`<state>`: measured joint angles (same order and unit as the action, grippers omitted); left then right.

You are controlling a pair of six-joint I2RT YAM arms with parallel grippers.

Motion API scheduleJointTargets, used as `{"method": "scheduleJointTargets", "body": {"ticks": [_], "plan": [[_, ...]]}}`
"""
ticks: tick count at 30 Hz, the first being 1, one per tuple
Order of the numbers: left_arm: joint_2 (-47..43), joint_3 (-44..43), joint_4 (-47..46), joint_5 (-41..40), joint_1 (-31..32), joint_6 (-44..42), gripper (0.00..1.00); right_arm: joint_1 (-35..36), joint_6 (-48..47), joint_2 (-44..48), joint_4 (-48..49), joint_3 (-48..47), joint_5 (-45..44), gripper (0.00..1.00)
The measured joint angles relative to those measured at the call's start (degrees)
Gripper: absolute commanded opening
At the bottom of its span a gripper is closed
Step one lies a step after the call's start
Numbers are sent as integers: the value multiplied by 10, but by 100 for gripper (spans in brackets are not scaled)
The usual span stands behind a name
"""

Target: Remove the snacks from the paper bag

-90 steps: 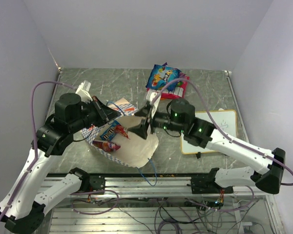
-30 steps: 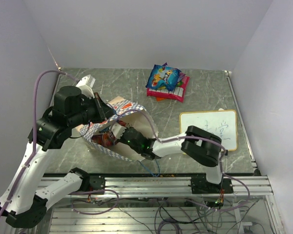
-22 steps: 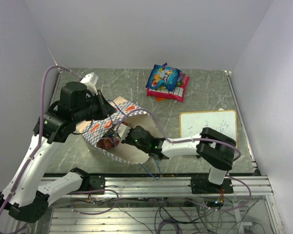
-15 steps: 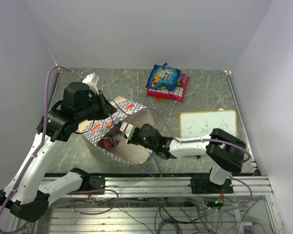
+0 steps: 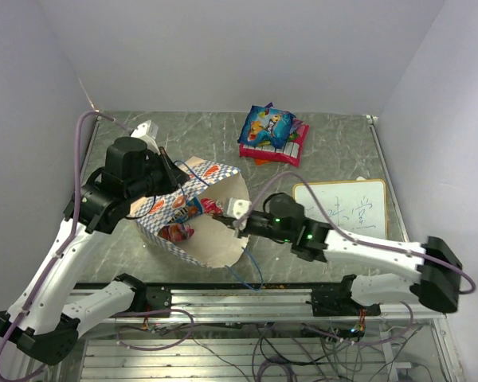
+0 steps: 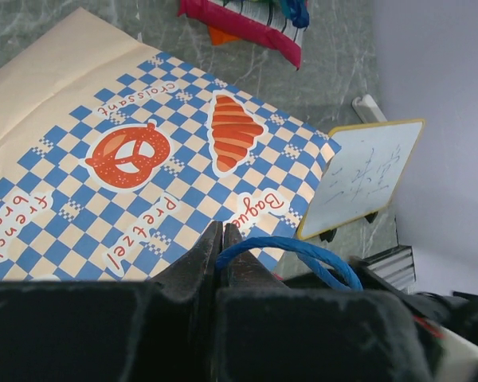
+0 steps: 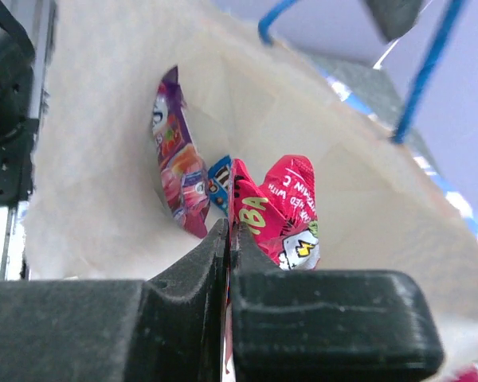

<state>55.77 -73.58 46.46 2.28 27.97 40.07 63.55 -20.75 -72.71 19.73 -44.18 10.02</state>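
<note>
The paper bag (image 5: 199, 239) lies on its side with its mouth toward the right arm. My left gripper (image 5: 174, 172) is shut on the bag's blue string handle (image 6: 291, 256), holding the mouth up; its jaws (image 6: 221, 231) meet over the checkered band (image 6: 143, 159). Just inside the mouth, my right gripper (image 5: 223, 213) is shut on the edge of a red snack packet (image 7: 283, 211). A purple packet (image 7: 175, 159) and a blue one (image 7: 220, 181) lie deeper in the bag (image 7: 366, 183). Other snacks (image 5: 271, 134) are piled at the back of the table.
A white framed writing board (image 5: 346, 207) lies to the right of the bag, beside the right forearm. The second blue string handle (image 7: 426, 72) hangs from the near edge of the bag's mouth. The metal rail with cables (image 5: 247, 302) runs along the near edge.
My right gripper has drawn back from deep inside the bag to its mouth, still shut, with the red packet in it. The left gripper keeps hold of the handle.
</note>
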Motion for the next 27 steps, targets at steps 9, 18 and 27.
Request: {"method": "scheduleJointTargets", "body": {"ticks": [9, 18, 27], "plan": [[-2, 14, -21, -10, 0, 13, 7, -26, -24, 139, -150, -49, -9, 0], [30, 13, -20, -16, 0, 11, 7, -115, -41, 149, -153, -143, -169, 0], [45, -1, -13, -13, 0, 2, 7, -290, -11, -70, -211, -330, -186, 0]]}}
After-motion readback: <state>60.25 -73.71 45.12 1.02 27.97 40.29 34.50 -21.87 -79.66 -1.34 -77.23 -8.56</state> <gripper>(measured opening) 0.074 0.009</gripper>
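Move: The snack pile, where the red snack held in the right hand is taken, lies about 33 cm ahead of that hand, 18 cm to its right and 19 cm below. Still in the bag, the blue pack lies some 9 cm ahead and 11 cm left of the right hand, the purple pack 3 cm ahead and 14 cm left. From the left hand, the pile is about 31 cm ahead, 26 cm right. Right hand lifts the pinched red snack rightward about 15 cm, then sweeps forward-right towards the pile, turning clockwise. ##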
